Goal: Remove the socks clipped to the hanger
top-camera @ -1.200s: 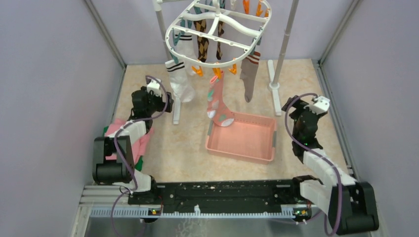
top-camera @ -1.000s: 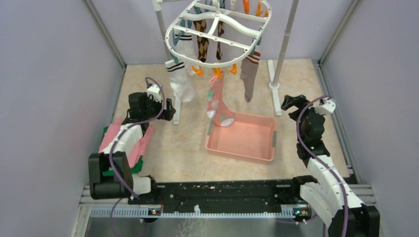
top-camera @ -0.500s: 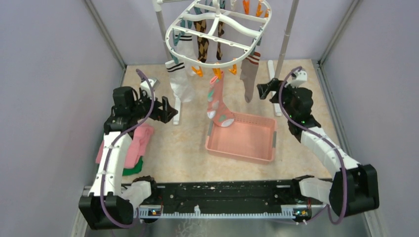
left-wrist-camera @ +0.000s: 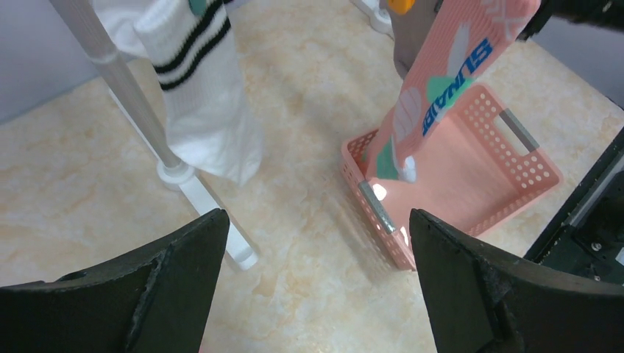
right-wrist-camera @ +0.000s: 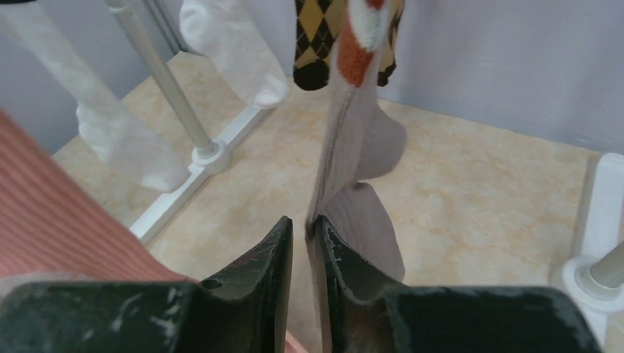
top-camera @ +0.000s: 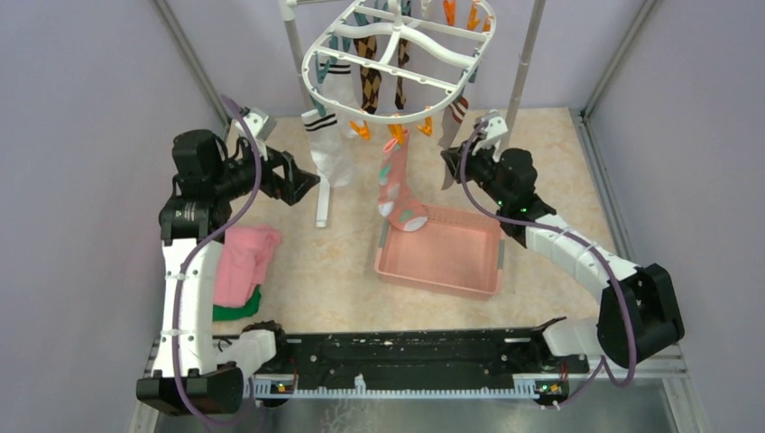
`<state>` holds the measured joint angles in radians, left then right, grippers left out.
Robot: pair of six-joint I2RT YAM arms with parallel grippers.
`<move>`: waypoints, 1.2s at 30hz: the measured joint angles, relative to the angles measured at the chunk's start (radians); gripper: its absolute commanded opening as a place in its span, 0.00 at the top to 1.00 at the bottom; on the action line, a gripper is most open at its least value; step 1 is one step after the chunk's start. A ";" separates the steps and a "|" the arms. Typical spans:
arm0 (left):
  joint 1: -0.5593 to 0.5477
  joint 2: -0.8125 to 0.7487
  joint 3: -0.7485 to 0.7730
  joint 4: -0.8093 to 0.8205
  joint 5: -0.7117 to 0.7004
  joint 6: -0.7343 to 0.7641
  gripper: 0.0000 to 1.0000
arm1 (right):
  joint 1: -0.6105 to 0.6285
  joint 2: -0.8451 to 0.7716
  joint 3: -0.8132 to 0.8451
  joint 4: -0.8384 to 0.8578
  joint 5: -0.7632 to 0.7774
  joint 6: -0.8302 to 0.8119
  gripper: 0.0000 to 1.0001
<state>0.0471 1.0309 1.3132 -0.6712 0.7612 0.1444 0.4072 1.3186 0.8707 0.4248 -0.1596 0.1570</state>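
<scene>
The hanger [top-camera: 308, 65], a white oval ring with orange and teal clips, hangs at the back. Several socks are clipped to it: a white one [top-camera: 332, 153] [left-wrist-camera: 206, 110], a pink spotted one [top-camera: 397, 185] [left-wrist-camera: 441, 81], a brown argyle pair [top-camera: 368, 86] [right-wrist-camera: 316, 37] and a grey-brown one [top-camera: 454, 122] [right-wrist-camera: 357, 140]. My right gripper [top-camera: 447, 161] [right-wrist-camera: 300, 220] has its jaws drawn to a narrow slit on the lower part of the grey-brown sock. My left gripper [top-camera: 302, 185] [left-wrist-camera: 316, 217] is open wide and empty, just left of the white sock.
A pink basket [top-camera: 439, 287] [left-wrist-camera: 379, 206] sits on the floor under the pink sock's toe. Folded pink and green cloths [top-camera: 239, 266] lie at the left. The rack's poles [top-camera: 521, 81] and white feet [top-camera: 321, 203] stand beside both grippers.
My right arm swung forward and left to the grey-brown sock, and its jaws closed on it. My left arm rose and reached toward the white sock, jaws still wide.
</scene>
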 measured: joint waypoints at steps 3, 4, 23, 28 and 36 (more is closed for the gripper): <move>0.000 0.041 0.086 -0.013 0.004 0.002 0.01 | 0.068 -0.009 0.000 0.000 0.039 -0.050 0.94; 0.000 0.051 0.106 -0.014 0.005 0.002 0.01 | 0.092 -0.015 0.000 0.002 0.057 -0.063 0.96; -0.001 0.037 0.073 -0.028 0.018 -0.015 0.01 | 0.304 -0.039 -0.011 0.038 0.288 -0.136 1.00; -0.001 -0.018 -0.152 0.006 -0.061 0.002 0.01 | 0.304 -0.058 -0.060 0.019 0.369 -0.140 0.99; -0.001 -0.040 -0.302 0.121 -0.206 0.002 0.01 | 0.319 -0.041 -0.066 -0.027 0.397 -0.116 1.00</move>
<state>0.0460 0.9905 1.0111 -0.5507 0.5552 0.1467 0.7258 1.2774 0.8047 0.3973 0.2371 0.0406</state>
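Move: The grey striped sock hangs at the right fingertips, its middle about 2 cm farther out, 1 cm right and 2 cm higher. From that hand the pink spotted sock hangs some 11 cm left, 6 cm nearer and about level; the basket sits roughly 13 cm back, 3 cm right and 24 cm below. From the left hand, the grey sock is about 12 cm ahead, 31 cm right and 5 cm lower. The nearly shut right fingers close fully and pinch the grey sock's edge, tugging it about 7 cm left and 5 cm back with a slight rise; the hand then eases a few centimetres right and sinks some 4 cm, still pinching. The left hand, open and empty, lifts almost 4 cm, then drops about 14 cm beside the white sock, drifting left. ##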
